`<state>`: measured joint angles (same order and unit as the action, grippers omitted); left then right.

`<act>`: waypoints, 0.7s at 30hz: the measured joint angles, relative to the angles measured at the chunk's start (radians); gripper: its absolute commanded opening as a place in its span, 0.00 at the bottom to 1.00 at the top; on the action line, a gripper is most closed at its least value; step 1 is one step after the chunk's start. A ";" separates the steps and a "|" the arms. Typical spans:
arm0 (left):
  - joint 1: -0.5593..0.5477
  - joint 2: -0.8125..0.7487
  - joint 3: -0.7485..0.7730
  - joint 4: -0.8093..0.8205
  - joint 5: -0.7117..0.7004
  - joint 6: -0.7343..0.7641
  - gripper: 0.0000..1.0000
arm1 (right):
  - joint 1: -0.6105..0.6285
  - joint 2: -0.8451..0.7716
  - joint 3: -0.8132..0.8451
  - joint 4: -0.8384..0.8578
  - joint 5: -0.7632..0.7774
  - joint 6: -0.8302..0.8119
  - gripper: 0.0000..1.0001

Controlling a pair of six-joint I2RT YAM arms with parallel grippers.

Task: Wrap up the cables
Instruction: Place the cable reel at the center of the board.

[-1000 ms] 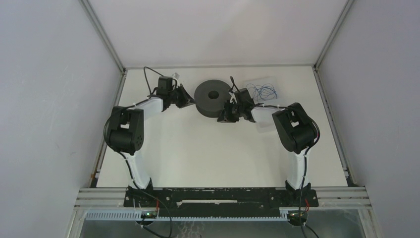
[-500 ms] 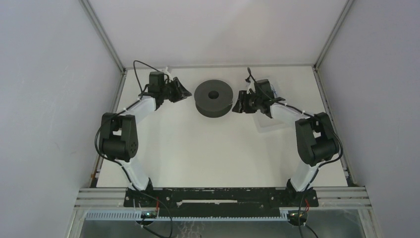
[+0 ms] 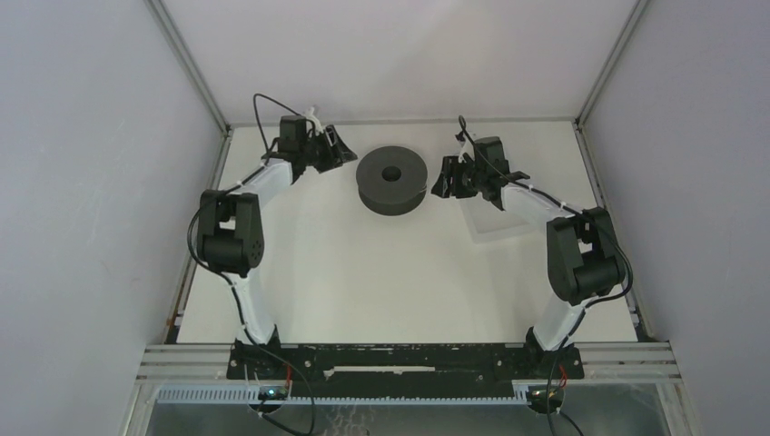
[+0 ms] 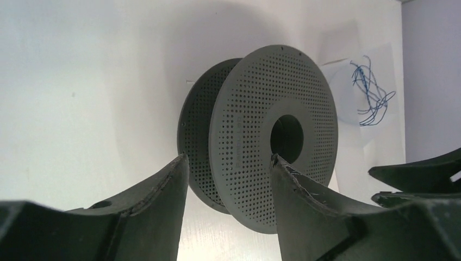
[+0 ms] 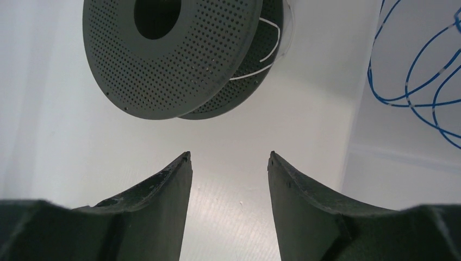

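Note:
A dark grey perforated spool lies flat at the back middle of the table. In the right wrist view a thin whitish cable shows between the flanges of the spool. My left gripper is just left of the spool and open. In its own view the left gripper has nothing between its jaws, and the spool stands just beyond its tips. My right gripper is just right of the spool, apart from it. In its own view the right gripper is open and empty over bare table.
A tangle of thin blue wire lies on a clear plastic sheet right of the spool; the blue wire also shows in the right wrist view. Grey walls close in the table on three sides.
Both grippers have opened. The left one has moved back and away from the spool. The right one has swung from the spool's front right to its right side.

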<state>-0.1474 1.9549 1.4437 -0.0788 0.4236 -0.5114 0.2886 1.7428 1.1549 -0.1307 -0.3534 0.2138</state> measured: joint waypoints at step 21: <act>-0.131 -0.071 -0.251 0.027 0.053 0.019 0.25 | -0.030 -0.013 0.011 -0.074 -0.049 -0.090 0.60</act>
<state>-0.2787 1.8835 1.1923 -0.0513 0.4763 -0.4923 0.2584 1.7294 1.1664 -0.2043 -0.4023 0.1242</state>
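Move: Up beside the far-left rim of the cable reel, the left hand has the reel's middle about 12 cm to its right, 3 cm back and 9 cm below. The bundle of blue cables lies about 35 cm to that hand's right and 2 cm ahead, 12 cm lower, in a clear tray centred roughly 37 cm to its right and 4 cm back. From the right hand, the reel is about 12 cm left, 6 cm ahead and 6 cm below. Dropping and easing right at first, then drawing back, the left hand comes down around the reel's left side to its near-left rim: about 9 cm back, 6 cm down and 5 cm right. The hand turns some 10 degrees clockwise and tips down slightly as the empty fingers close to about half their starting gap, coming up against the reel's side. ##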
